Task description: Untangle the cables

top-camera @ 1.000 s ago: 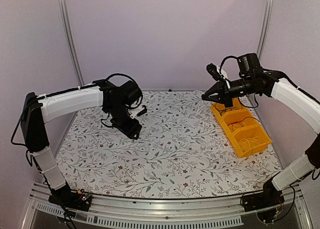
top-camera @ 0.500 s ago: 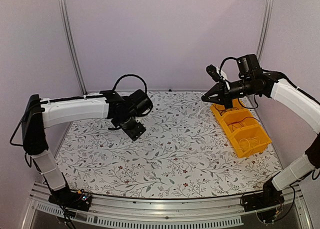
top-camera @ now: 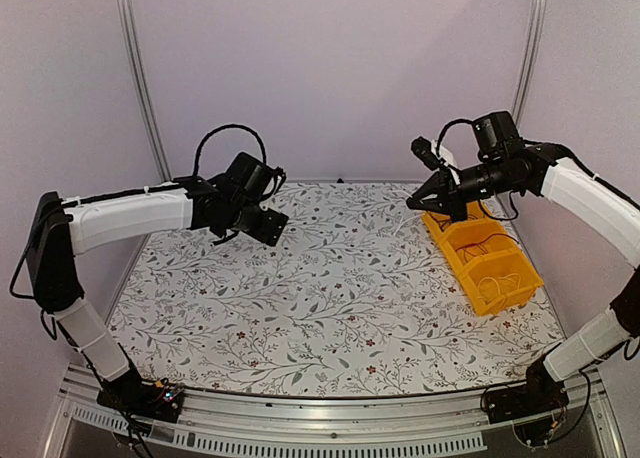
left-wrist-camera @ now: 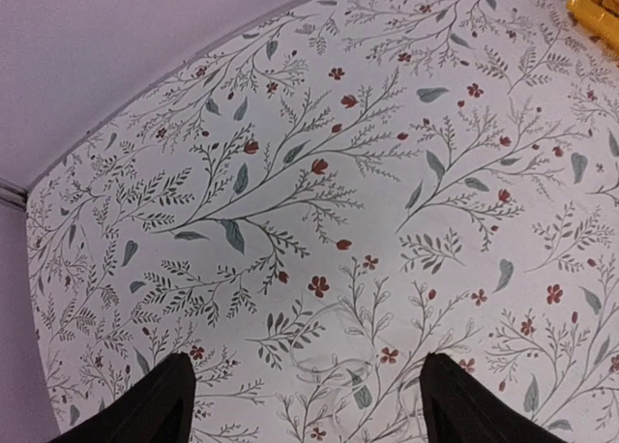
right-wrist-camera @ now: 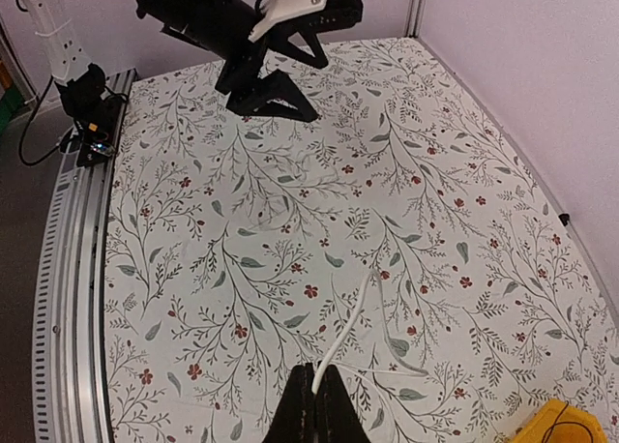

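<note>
A thin white cable (right-wrist-camera: 353,322) sticks up from my shut right gripper (right-wrist-camera: 314,375), bends over and trails down to the right. That gripper (top-camera: 413,203) hangs high beside the back end of the yellow bin (top-camera: 512,296). More thin cables (top-camera: 492,244) lie coiled inside the bin. Another pale cable loop (left-wrist-camera: 360,344) rests on the flowered cloth, below my left gripper (left-wrist-camera: 305,380). Its fingers (left-wrist-camera: 164,404) stand wide apart and hold nothing. From above, the left gripper (top-camera: 264,223) hovers over the back left of the table.
The flowered tablecloth (top-camera: 330,308) covers the table up to the metal rail (top-camera: 300,423) at the near edge. Purple walls and two upright posts (top-camera: 140,88) close in the back. The bin's corner (left-wrist-camera: 595,3) shows far right in the left wrist view.
My left arm has risen and swung toward the back left, and its jaws have opened wider. The right gripper has shifted only slightly, with the white cable in it throughout.
</note>
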Robot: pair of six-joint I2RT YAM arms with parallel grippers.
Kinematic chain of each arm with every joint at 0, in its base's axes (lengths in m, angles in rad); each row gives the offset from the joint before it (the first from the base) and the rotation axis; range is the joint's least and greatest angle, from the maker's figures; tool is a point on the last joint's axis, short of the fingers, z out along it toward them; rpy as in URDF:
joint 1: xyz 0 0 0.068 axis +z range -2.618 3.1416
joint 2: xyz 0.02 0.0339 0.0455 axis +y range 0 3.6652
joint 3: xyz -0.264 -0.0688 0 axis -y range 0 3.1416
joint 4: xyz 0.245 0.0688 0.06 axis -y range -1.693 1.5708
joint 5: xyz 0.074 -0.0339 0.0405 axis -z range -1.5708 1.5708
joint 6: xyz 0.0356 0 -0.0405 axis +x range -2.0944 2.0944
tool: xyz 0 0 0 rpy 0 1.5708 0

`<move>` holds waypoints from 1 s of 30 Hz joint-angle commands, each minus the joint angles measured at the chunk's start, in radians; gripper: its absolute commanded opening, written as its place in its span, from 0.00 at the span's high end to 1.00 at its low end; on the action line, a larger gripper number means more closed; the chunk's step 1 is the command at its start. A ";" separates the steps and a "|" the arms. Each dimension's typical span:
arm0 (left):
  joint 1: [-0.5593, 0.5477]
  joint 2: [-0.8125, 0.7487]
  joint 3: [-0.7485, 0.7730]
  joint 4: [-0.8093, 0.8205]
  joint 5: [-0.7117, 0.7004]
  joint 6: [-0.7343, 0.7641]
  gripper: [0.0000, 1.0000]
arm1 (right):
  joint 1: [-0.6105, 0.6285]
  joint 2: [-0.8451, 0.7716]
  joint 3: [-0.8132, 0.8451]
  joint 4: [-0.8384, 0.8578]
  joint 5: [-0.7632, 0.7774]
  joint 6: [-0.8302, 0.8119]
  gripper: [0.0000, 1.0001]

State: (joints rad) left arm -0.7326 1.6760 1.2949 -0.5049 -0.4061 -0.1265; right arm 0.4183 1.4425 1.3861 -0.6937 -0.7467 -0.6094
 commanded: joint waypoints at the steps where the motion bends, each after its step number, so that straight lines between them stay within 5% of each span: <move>1: -0.002 -0.023 -0.019 0.182 0.106 0.036 0.18 | -0.012 -0.042 0.009 -0.118 0.149 -0.067 1.00; 6: 0.021 -0.055 -0.130 0.262 0.112 0.051 0.18 | -0.062 -0.084 0.058 -0.229 0.234 -0.126 1.00; 30: 0.022 -0.066 -0.141 0.226 0.034 0.110 0.18 | -0.246 -0.269 0.105 -0.472 0.638 -0.364 1.00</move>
State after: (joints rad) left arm -0.7231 1.6421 1.1614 -0.2951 -0.3599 -0.0284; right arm 0.1860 1.1778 1.5291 -1.1091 -0.2188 -0.9276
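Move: The white cable, already pinched in the right hand, is headed for the nearest compartment of the yellow bin, about 26 cm to that hand's right, level with it fore and aft and some 26 cm below. The middle compartment with the red cable lies about 11 cm farther out than the hand and 23 cm right; the far one with the black cable, 20 cm out and 18 cm right. From the left hand, the nearest compartment is roughly 55 cm right and 8 cm back. The white cable hangs from the shut right gripper as the arm carries it about 17 cm to the right towards the nearest compartment, dipping slightly and then climbing to end some 5 cm higher. Meanwhile the left-pointing fingers tip downward and the hand swings about 25 degrees clockwise, keeping its pinch. ##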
